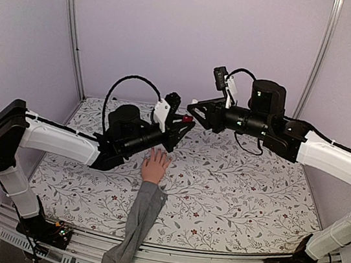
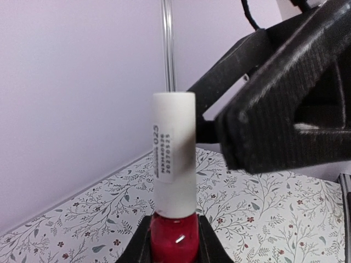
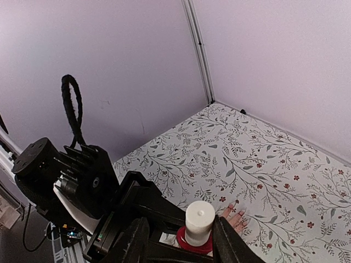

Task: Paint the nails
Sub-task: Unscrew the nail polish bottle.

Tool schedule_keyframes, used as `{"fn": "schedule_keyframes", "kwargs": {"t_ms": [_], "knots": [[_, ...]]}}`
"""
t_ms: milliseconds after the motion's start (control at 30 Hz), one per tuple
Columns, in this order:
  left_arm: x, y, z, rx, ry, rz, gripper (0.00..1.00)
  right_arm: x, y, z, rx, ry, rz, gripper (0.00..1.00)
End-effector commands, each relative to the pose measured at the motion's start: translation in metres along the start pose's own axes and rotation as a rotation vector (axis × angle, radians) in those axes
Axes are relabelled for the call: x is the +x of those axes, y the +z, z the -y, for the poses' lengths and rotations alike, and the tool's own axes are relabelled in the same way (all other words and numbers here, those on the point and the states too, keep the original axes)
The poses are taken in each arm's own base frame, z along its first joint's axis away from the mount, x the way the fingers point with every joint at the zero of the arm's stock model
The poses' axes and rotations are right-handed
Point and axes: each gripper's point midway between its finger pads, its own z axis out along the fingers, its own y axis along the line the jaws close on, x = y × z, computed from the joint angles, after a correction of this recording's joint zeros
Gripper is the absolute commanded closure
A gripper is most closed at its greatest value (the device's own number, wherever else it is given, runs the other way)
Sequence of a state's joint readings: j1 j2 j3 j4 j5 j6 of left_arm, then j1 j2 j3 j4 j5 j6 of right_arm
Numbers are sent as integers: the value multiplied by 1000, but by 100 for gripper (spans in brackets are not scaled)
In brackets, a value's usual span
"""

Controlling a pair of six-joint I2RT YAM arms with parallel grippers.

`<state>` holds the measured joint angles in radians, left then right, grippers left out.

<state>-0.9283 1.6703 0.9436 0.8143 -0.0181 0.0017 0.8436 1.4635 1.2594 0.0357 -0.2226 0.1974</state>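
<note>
My left gripper (image 1: 181, 124) is shut on a small red polish bottle (image 2: 173, 241) and holds it upright above the table, its tall white cap (image 2: 174, 153) pointing up. My right gripper (image 3: 179, 219) comes in from the right at cap height and is open. Its jaws straddle the cap (image 3: 199, 219): one finger (image 3: 222, 235) lies against the cap, the other stands off with a gap. The peach mannequin hand (image 1: 155, 166) lies flat on the table below, fingers spread, grey sleeve (image 1: 140, 218) trailing to the near edge. Its nails (image 3: 242, 212) show small beside the bottle.
A floral-patterned cover (image 1: 240, 186) spreads over the table. Lilac walls with metal corner posts (image 1: 72, 25) close in the back and sides. The left arm's black cable loop (image 3: 71, 104) rises above its wrist.
</note>
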Motion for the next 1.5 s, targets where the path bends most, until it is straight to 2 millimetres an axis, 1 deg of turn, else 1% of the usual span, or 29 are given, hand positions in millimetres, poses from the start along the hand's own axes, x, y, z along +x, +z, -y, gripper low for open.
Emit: {"fn": "schedule_keyframes", "kwargs": {"t_ms": [0, 133, 200, 300, 367, 433, 567, 600, 733, 900, 1000, 1133, 1233, 1300, 1367, 1433, 1467], "knots": [[-11, 4, -1, -32, 26, 15, 100, -4, 6, 4, 16, 23, -4, 60], [-11, 5, 0, -32, 36, 11, 100, -2, 10, 5, 17, 23, -17, 65], [-11, 6, 0, -34, 45, 4, 100, -1, 10, 6, 19, 22, -18, 70], [-11, 6, 0, -37, 53, -1, 100, -2, 10, 7, 19, 20, -17, 74], [-11, 6, 1, -36, 58, -1, 100, -3, 10, 6, 13, 16, -18, 82], [-12, 5, 2, -33, 64, 2, 100, -3, 10, 6, 11, 14, -18, 86], [-15, 3, 7, 2, 71, 14, 100, -4, 10, 6, 4, -7, -17, 91], [-16, 1, 9, 18, 73, 22, 100, -5, 9, 4, -2, -12, -14, 91], [-20, -8, 29, 176, 77, 56, 100, -6, 5, -2, -36, -61, -7, 92], [-32, -28, 51, 397, 49, 124, 100, -5, -1, -11, -81, -119, -1, 93], [-38, -38, 60, 490, 47, 150, 100, -2, -5, -18, -120, -149, -1, 94], [-44, -55, 78, 660, 44, 175, 100, 0, -13, -32, -200, -211, 7, 95], [-46, -67, 90, 784, 27, 189, 100, 2, -21, -47, -284, -280, 14, 96], [-49, -73, 96, 838, 17, 200, 100, 4, -25, -55, -329, -311, 15, 97], [-51, -76, 98, 871, 14, 206, 100, 5, -26, -57, -340, -332, 13, 97], [-50, -74, 96, 847, 10, 204, 100, 4, -26, -54, -324, -339, 13, 95], [-49, -70, 91, 808, 5, 202, 100, 3, -26, -52, -308, -337, 12, 92]]}}
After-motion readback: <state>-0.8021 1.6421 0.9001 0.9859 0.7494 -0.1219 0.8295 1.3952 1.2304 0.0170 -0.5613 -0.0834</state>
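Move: Between the right hand's open fingers stands the white cap, its middle only about 1 cm ahead, 1 cm to the left and 1 cm below. The red nail polish bottle, already gripped upright at the left fingertips, sits about 4 cm straight under the cap, so the cap is some 4 cm directly above the left hand. The mannequin hand lies about 25 cm below the left hand, roughly 8 cm to its left and 2 cm back. Easing about 1 cm forward and down, the right fingers close on the cap and pinch it, while the left keeps its grip on the bottle almost still. Then both hands draw back towards the bases together, the left by some 8 cm, rising a little, as the left wrist swings about 40 degrees clockwise and the right counter-clockwise, twisting bottle against cap. ##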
